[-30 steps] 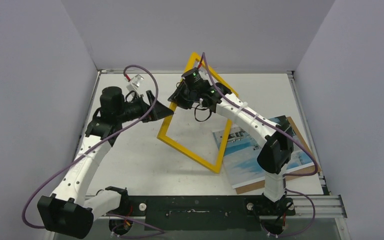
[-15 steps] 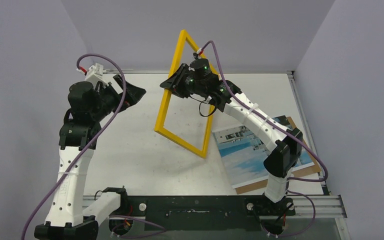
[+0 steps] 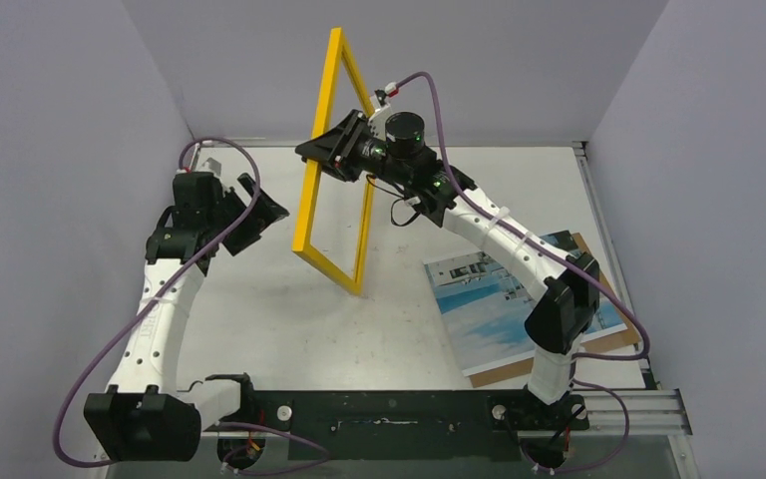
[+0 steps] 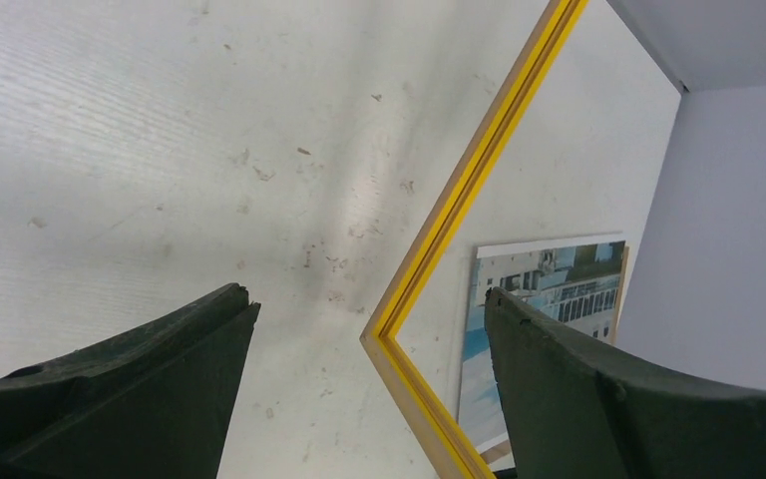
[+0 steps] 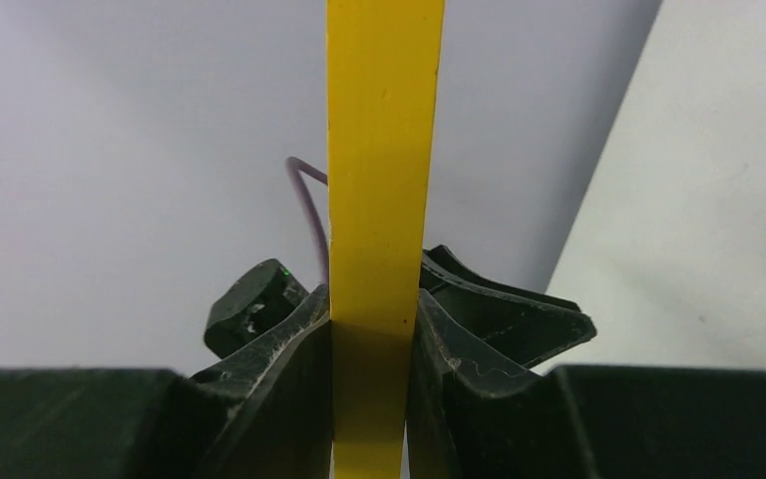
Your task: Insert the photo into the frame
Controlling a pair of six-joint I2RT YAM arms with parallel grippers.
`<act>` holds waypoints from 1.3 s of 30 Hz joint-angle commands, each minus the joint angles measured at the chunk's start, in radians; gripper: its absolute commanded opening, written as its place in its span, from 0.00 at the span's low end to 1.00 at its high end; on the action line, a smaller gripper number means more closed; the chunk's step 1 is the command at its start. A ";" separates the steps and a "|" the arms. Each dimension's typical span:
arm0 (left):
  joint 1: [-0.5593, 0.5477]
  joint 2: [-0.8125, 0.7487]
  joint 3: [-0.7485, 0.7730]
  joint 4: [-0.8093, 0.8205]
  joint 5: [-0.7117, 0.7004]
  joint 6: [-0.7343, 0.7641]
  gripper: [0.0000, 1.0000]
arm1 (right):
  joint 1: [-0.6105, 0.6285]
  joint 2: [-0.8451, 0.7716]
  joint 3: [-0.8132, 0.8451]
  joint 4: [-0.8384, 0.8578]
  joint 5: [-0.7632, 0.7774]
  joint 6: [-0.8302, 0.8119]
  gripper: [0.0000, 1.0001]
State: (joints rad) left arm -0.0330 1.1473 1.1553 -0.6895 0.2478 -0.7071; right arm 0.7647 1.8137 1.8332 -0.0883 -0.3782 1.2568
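Observation:
My right gripper (image 3: 319, 152) is shut on the upper part of the frame (image 3: 305, 200), a thin yellow rectangle held nearly upright above the table's back middle. In the right wrist view the yellow bar (image 5: 384, 150) is pinched between both fingers of that gripper (image 5: 375, 289). The left gripper (image 3: 264, 202) hangs open and empty just left of the frame. Its wrist view shows the frame's lower corner (image 4: 439, 249) between the spread fingers of the gripper (image 4: 367, 296). The photo (image 3: 499, 299) lies picture-side up at the right, and is also seen through the frame (image 4: 549, 284).
A brown backing board (image 3: 507, 370) lies under the photo near the table's right edge. Purple cables loop off both arms. Grey walls close in the table at the back and both sides.
The right arm has swung the frame from a low tilt up to nearly upright and carried it leftwards. The left arm has drawn back to the left, and its jaws have widened.

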 commanded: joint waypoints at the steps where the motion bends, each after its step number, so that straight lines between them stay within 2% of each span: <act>1: 0.063 -0.045 0.034 -0.054 -0.125 -0.027 0.84 | -0.005 0.033 0.015 0.286 -0.086 0.109 0.13; 6: 0.136 -0.063 0.032 -0.110 -0.137 -0.025 0.84 | 0.014 0.132 0.069 0.417 -0.128 0.250 0.14; 10: 0.176 -0.076 0.047 -0.153 -0.156 -0.008 0.84 | 0.032 0.183 0.114 0.448 -0.140 0.295 0.14; 24: 0.192 -0.062 0.089 -0.182 -0.172 0.013 0.84 | 0.074 0.346 0.246 0.551 -0.156 0.439 0.16; 39: 0.200 -0.042 0.117 -0.217 -0.186 0.066 0.84 | 0.085 0.420 0.216 0.611 -0.152 0.410 0.24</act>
State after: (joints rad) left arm 0.1551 1.1038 1.2285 -0.9070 0.0647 -0.6659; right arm 0.8406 2.2536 2.0232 0.3683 -0.5232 1.6836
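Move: Already clamped in the right fingers by its upper long side, the yellow frame hangs steeply; its middle lies about 7 cm ahead of that hand, 6 cm right and 12 cm below. The open left gripper is some 10 cm to the right hand's left, level with it ahead and 16 cm lower; the photo lies roughly 50 cm right of the right hand, 4 cm back and 38 cm below. From the left hand, the frame's middle is about 8 cm ahead, 15 cm right and 4 cm above. Carrying the frame to the robot's left, the right hand goes about 10 cm, dipping, rising a little and sinking again to end some 5 cm lower, while its wrist turns about 25 degrees, lowering the frame's far end and swinging it counter-clockwise. The empty left hand gives way about 9 cm to its left and slightly back, turning counter-clockwise, fingers still open and clear of the frame. ##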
